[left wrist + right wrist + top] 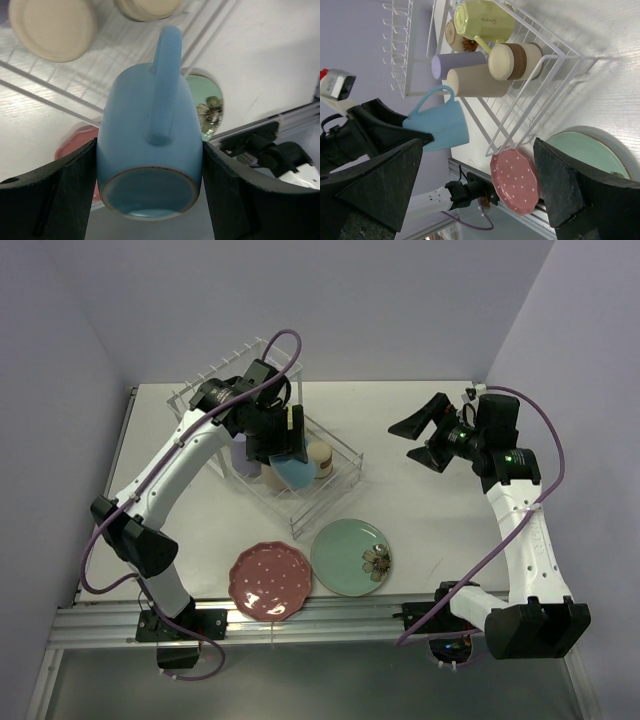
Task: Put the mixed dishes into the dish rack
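My left gripper (285, 448) is shut on the light-blue cup (150, 150), its black fingers (65, 200) pressed against the cup's two sides. The cup's base faces the wrist camera and its handle points toward it too. It hangs above the near part of the dish rack (335, 445). Inside the rack lie a yellow cup (485, 22), a lavender cup (457, 64), a beige cup (475, 82) and a cream-and-brown cup (515, 61). The pink dotted plate (270, 580) and mint-green plate (350, 555) lie flat on the table. My right gripper (425, 440) hovers open, holding nothing.
The rack's raised tier of upright pegs (215, 370) stands at the back left by the wall. The two plates sit close to the table's near edge and the metal rail (320, 615). White tabletop (420, 510) separates the rack from the right arm.
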Tool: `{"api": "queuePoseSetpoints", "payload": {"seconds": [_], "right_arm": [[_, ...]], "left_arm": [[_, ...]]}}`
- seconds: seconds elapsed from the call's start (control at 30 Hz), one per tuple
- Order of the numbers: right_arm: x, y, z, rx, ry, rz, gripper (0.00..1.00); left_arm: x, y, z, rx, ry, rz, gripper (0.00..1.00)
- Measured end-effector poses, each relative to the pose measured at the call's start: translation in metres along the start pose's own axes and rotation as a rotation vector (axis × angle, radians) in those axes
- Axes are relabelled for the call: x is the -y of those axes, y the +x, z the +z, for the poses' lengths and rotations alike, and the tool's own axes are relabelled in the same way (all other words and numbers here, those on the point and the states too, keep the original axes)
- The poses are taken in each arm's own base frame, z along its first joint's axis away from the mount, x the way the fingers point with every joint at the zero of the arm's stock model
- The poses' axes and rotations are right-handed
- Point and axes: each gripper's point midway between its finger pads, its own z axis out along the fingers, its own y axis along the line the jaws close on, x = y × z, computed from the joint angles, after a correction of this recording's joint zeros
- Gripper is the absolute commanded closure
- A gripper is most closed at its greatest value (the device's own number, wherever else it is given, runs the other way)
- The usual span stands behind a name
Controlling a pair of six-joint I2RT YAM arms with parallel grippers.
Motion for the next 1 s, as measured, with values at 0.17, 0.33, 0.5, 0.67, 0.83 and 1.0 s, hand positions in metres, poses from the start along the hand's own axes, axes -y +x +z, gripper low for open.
{"api": "queuePoseSetpoints", "payload": {"seconds": [0.17, 0.33, 0.5, 0.67, 0.83, 1.0], "right_arm": [[0.000, 0.002, -0.002, 0.000, -0.001, -0.007, 0.01], [-0.002, 0.004, -0.005, -0.003, -0.008, -0.020, 0.01], [0.001, 0.007, -0.006, -0.011, 0.001, -0.028, 0.01], [0.008, 0.013, -0.008, -0.032, 0.029, -0.031, 0.01], [0.011, 0.019, -0.013, -0.038, 0.047, -0.048, 0.01], [0.014, 0.024, -0.016, -0.042, 0.066, -0.068, 0.02]], "left_arm": [[-0.015, 0.006, 0.011, -0.014, -0.064, 0.022, 1.00], [-0.015, 0.006, 0.015, -0.012, -0.076, 0.046, 1.00], [-0.011, 0.010, 0.026, -0.024, -0.090, 0.076, 1.00], [-0.013, 0.016, 0.044, -0.050, -0.135, 0.101, 1.00], [-0.016, 0.018, 0.054, -0.052, -0.179, 0.129, 1.00], [-0.016, 0.023, 0.059, -0.056, -0.200, 0.148, 1.00]]}}
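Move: The left hand holds the blue mug above the dish rack; the free spot near the rack's front corner lies almost straight below, about 18 cm down. The beige cup stands some 6 cm ahead and 4 cm left of the hand, the brown-banded cup 9 cm ahead and 6 cm right, both about 19 cm lower. From the empty right hand that spot is roughly 22 cm left, 3 cm back and 21 cm down. Still gripping the blue mug, the left hand sinks about 6 cm towards the gap, straightening downward; right retreats slightly. ##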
